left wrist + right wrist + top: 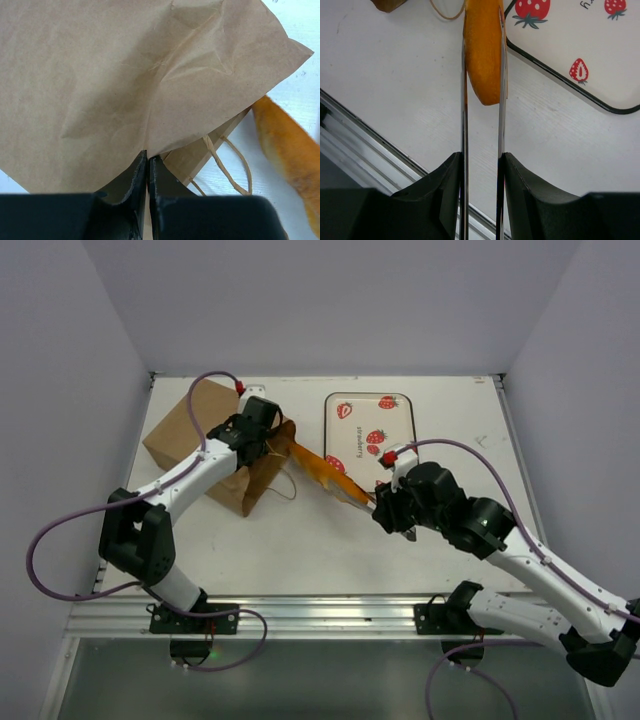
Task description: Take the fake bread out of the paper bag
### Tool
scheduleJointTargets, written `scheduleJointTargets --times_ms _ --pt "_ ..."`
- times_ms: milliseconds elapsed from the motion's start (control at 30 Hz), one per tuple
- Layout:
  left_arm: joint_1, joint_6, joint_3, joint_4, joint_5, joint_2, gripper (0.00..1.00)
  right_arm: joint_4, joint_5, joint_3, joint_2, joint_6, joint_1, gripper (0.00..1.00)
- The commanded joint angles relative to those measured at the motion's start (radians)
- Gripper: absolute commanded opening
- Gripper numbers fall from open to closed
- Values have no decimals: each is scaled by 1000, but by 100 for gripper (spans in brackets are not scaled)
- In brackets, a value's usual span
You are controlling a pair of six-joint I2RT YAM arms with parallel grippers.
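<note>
The brown paper bag (190, 435) lies on its side at the back left, and its creased wall fills the left wrist view (150, 75). My left gripper (268, 435) (148, 157) is shut on a fold of paper at the bag's mouth. A long glossy orange loaf of fake bread (318, 468) (484, 55) hangs between the bag's mouth and the tray, clamped between the blades of metal tongs (355, 495) (464, 125). My right gripper (385, 508) (481, 160) is shut on the tongs' two arms. The loaf's far end (287, 150) shows beside the bag. Whatever else is inside the bag is hidden.
A white strawberry-print tray (360, 420) (580, 45) lies at the back centre, just right of the loaf. The bag's twisted paper handle (230, 165) rests on the table in front of its mouth. A metal rail (330, 610) runs along the table's near edge.
</note>
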Motion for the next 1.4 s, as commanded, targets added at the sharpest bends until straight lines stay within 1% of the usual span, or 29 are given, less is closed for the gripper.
scheduleJointTargets --times_ms 0,167,267,333,367,400,467,500,567,667,700,867,967,1100,1367 --pt "8 -30 25 -8 19 -5 9 -22 68 76 -44 29 -5 26" --pt "8 -25 2 10 31 -58 11 -57 102 119 -66 35 -5 25" --pt "8 -21 -6 13 51 -88 18 -69 136 142 -66 33 -5 24" --pt "7 -15 -15 15 75 -105 30 -72 177 150 -54 36 -4 22" --pt "7 -13 -20 22 82 -126 33 -72 191 151 -49 39 -5 21" --pt "8 -11 -28 27 94 -139 41 -72 202 153 -35 43 -5 20" --pt "7 -8 -52 44 101 -176 48 -71 232 157 -23 46 -5 19" --pt "7 -5 -57 47 108 -188 54 -66 243 160 -17 49 -5 18" --pt "7 -5 -75 54 112 -223 59 -54 269 165 -6 50 -5 18" --pt "7 -2 -94 58 131 -262 63 -42 297 174 12 53 -7 18" --pt "7 -1 -95 58 138 -269 68 -40 324 179 18 56 -9 18" --pt "5 -2 -113 47 189 -332 81 -13 432 177 66 67 -25 16" --pt "7 -11 -127 47 212 -372 84 32 440 169 89 64 -51 15" --pt "5 -19 -149 47 259 -418 86 76 434 171 144 67 -93 15" --pt "5 -24 -221 54 304 -507 87 236 398 84 141 101 -231 14"
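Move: The right hand grips the tongs, and the bread clamped between the blades has its middle some 12 cm ahead, 10 cm to the left and 10 cm below. The tray's middle is about 25 cm ahead, 2 cm to the right and 20 cm down. The bag mouth is roughly 17 cm ahead and 24 cm left. The left hand pinches the bag, whose middle lies about 2 cm ahead, 6 cm left and 8 cm below; the bread is some 20 cm right and 7 cm back. Keeping its grip on the tongs and the bread, the right hand first lifts about 4 cm while easing right, drawing the bread away from the bag mouth, then swings forward about 10 cm and farther right, sinking a little and turning some 30 degrees clockwise to bring the bread over the tray. Meanwhile the left fingers open wide and let go of the paper, and that hand backs off up and towards its base, about 8 cm up and 7 cm back, rolling its left side down. ##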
